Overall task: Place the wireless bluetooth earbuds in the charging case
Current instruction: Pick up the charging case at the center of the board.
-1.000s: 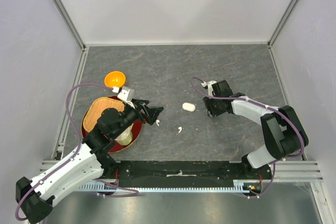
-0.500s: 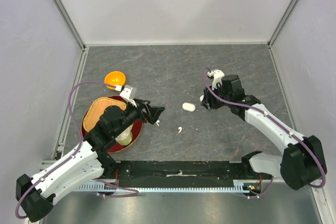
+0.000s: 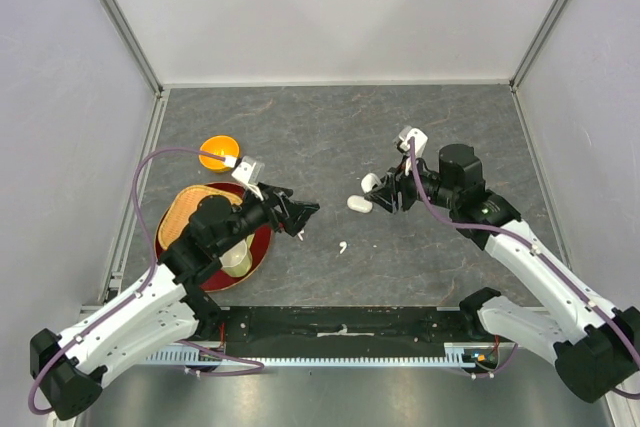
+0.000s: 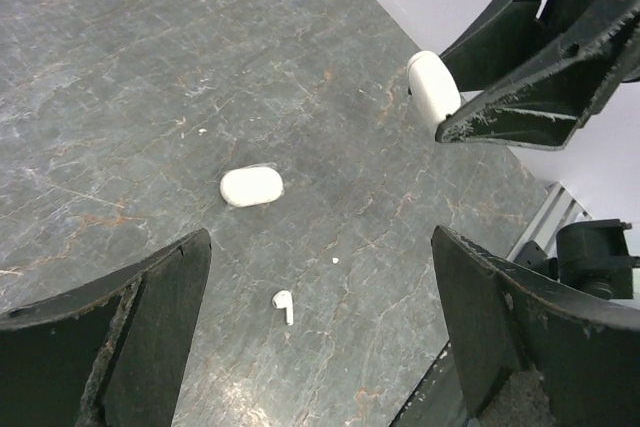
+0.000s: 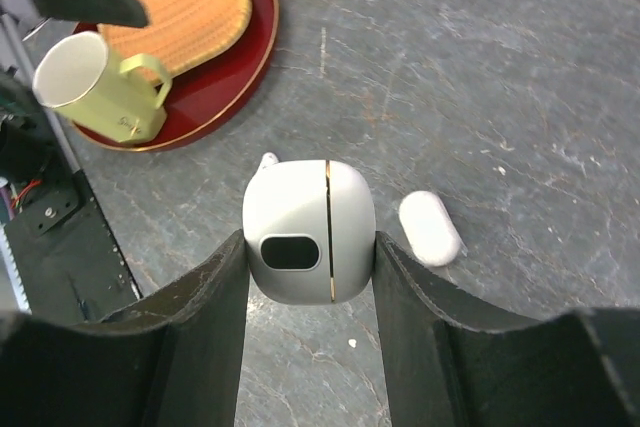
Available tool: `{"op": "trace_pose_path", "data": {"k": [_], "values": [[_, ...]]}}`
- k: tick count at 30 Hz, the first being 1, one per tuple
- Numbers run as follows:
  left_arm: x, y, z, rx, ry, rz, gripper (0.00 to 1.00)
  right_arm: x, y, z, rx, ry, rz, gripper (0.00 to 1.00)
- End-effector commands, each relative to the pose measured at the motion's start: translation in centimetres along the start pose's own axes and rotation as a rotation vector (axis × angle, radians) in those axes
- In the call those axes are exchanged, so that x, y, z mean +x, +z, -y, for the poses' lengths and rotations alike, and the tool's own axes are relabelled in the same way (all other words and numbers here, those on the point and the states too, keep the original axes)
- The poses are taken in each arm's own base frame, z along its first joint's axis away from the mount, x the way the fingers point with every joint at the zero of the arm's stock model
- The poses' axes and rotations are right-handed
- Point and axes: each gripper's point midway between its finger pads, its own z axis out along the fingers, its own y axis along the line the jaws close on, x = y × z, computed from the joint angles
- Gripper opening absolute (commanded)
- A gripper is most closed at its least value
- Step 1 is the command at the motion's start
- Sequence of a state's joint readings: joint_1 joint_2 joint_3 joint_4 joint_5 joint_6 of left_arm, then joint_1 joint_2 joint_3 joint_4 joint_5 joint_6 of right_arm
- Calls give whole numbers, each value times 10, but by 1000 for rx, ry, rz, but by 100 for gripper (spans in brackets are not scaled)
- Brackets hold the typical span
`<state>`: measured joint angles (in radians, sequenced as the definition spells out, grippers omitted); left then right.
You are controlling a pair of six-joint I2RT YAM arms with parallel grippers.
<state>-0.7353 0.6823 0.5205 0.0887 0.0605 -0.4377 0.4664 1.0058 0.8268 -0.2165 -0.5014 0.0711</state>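
Note:
My right gripper [image 5: 310, 252] is shut on a closed white charging case [image 5: 310, 230] with a gold seam, held above the table [image 3: 450, 127]. From above, that case [image 3: 370, 183] shows at the gripper [image 3: 385, 190] tips. A second closed white case [image 3: 359, 204] lies on the table just below; it also shows in the wrist views [image 5: 430, 228] [image 4: 251, 186]. One white earbud [image 3: 342, 246] [image 4: 284, 305] lies loose in front of it, and an earbud [image 5: 267, 160] peeks out behind the held case. My left gripper [image 3: 298, 215] [image 4: 320, 247] hangs open and empty above the earbud.
At the left stands a red round tray [image 3: 262, 247] [image 5: 240, 57] with a woven orange mat [image 3: 195, 209] and a pale green mug [image 3: 237, 261] [image 5: 95, 87]. An orange bowl [image 3: 218, 152] sits behind it. The black rail [image 3: 340, 322] runs along the near edge.
The right arm has risen and stretched out, and the case in its jaws has come into the top view. The left gripper has crept slightly right, still open.

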Motion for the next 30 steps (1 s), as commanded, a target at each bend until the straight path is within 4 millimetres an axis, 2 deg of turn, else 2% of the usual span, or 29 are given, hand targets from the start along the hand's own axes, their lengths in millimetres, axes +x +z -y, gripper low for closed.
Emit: {"op": "trace_pose_path", "data": {"k": [1,6,10,13,18,22,26,30], "values": [[-16,4,27,91,-33,-30,97,-37,-9,-28,-87,-202,118,0],[-13,10,37,141,-44,-72,97,-35,-14,-36,-65,-332,142,0],[-22,11,51,204,-38,-65,97,-31,-15,-46,-84,-396,152,0],[-27,11,61,255,-35,-60,97,-22,-14,-56,-120,-447,142,0],[-29,13,74,319,-55,-75,97,-13,-10,-60,-130,-497,109,0],[-22,19,76,340,-68,-108,97,-11,-6,-65,-137,-505,98,0],[-7,31,71,320,-98,-176,97,-9,-1,-72,-148,-509,89,0],[-5,37,71,314,-119,-189,97,-7,4,-76,-134,-510,85,0]]}}
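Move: The charging case is already in the right hand's fingers, some 14 cm to the right of the open left hand, about 4 cm ahead and nearly level with it. So the right hand has the left gripper about 14 cm to its left and 4 cm back. Another white case lies on the table about 13 cm ahead of the left hand, 11 cm to its right and 23 cm below; a loose earbud lies 6 cm to the left hand's right, 1 cm ahead and 24 cm down. The charging case, still held by the right hand, is drawn about 6 cm back and 4 cm left towards the left gripper, rising some 3 cm midway and sinking again, while the right fingers tip up and turn counter-clockwise. The left hand comes to meet the case, about 6 cm to the right, dipping last after a small rise and turning some 20 degrees clockwise, fingers staying wide open. ##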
